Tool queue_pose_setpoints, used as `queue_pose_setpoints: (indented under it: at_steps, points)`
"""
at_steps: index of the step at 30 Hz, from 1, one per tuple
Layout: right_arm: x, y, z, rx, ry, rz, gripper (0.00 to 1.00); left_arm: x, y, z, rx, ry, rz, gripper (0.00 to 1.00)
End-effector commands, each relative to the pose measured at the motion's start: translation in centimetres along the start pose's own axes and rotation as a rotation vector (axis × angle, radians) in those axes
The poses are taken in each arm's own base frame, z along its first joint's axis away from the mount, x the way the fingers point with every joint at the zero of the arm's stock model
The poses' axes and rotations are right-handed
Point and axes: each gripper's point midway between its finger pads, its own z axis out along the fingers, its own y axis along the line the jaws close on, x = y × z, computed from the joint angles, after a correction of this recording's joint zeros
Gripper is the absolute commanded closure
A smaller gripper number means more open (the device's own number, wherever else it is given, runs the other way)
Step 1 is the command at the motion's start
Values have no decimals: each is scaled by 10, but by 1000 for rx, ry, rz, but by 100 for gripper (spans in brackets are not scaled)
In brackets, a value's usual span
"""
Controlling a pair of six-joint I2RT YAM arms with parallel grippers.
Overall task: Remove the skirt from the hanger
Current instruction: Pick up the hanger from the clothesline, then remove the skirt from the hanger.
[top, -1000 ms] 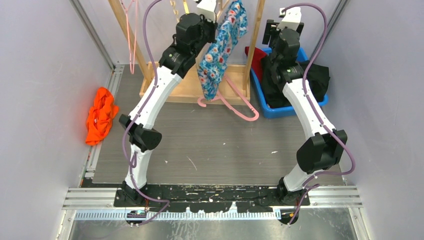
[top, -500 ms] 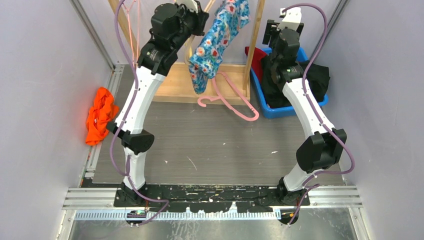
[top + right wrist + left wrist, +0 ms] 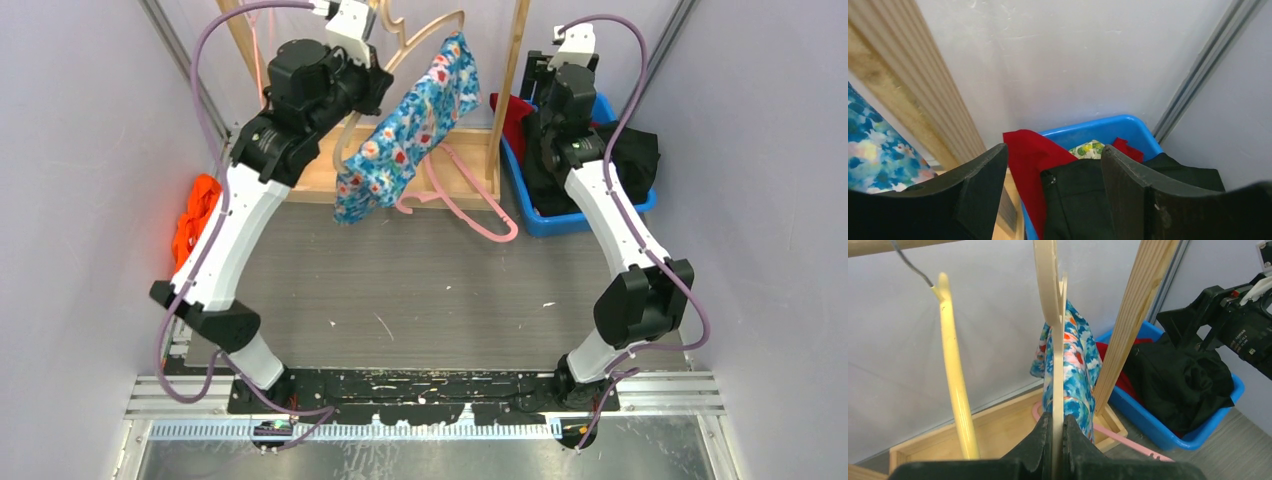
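The skirt (image 3: pixel 405 130) is blue floral cloth, draped over a cream hanger (image 3: pixel 425 32) and trailing down to the left over the wooden rack base. My left gripper (image 3: pixel 375 82) is raised high at the back, shut on the hanger. In the left wrist view the jaws (image 3: pixel 1057 416) pinch the hanger's thin edge (image 3: pixel 1057 365), with the skirt (image 3: pixel 1075 370) hanging just beyond. My right gripper (image 3: pixel 540 70) hovers over the blue bin, open with nothing between its fingers (image 3: pixel 1053 150). A corner of the skirt (image 3: pixel 878 155) shows at the left of the right wrist view.
A wooden rack with upright posts (image 3: pixel 515 70) stands at the back. A pink hanger (image 3: pixel 470 205) lies by its base. The blue bin (image 3: pixel 570 222) at the right holds black and red clothes. An orange garment (image 3: pixel 195 225) lies at the left wall. A yellow hanger (image 3: pixel 955 385) hangs beside my left gripper.
My left arm has swung left, carrying the hanger with it. The skirt's lower end has swung out leftward, so it now stretches diagonally. The right arm has barely moved.
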Motion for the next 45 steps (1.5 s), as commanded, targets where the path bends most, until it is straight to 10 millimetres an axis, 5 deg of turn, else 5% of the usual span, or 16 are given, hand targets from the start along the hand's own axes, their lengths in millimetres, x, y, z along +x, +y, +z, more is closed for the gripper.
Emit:
queue_pose_setpoints:
  at_steps: [1, 6, 13, 20, 23, 27, 40, 45]
  points:
    - [-50, 11, -29, -127, -88, 71, 27, -47, 6, -46, -15, -147, 14, 100]
    - [-36, 68, -81, -399, -12, 81, 27, -34, 9, -59, -29, -107, 14, 100]
    - [-14, 123, -160, -713, 125, 216, 26, -45, 8, -83, -15, -106, 25, 100]
    - [-8, 138, -142, -744, 141, 159, 24, -53, 5, -112, 1, -109, 27, 100]
    - [10, 154, -126, -776, 183, 132, 22, -56, 5, -129, 6, -116, 26, 100]
    - [5, 171, -117, -827, 182, 183, 23, -61, 7, -153, 0, -124, 35, 100]
    - [-40, 192, -152, -1050, 106, 256, 25, -58, 7, -165, 10, -113, 56, 100]
    - [-34, 200, -145, -1082, 113, 274, 25, -60, 6, -166, 15, -117, 55, 100]
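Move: The left hand grips the wooden hanger; its skirt's middle lies about 8 cm ahead, 5 cm right and 12 cm below, with the yellow hanger some 14 cm straight ahead and 5 cm lower. From the open right hand, the skirt is roughly 26 cm left, 3 cm back and 4 cm down; the rack's right post stands 10 cm left and 3 cm ahead, and the blue box sits 32 cm below, 4 cm right, level fore and aft. Left hand draws the held hanger back-left 15 cm; the open right swings left 20 cm towards the skirt. ##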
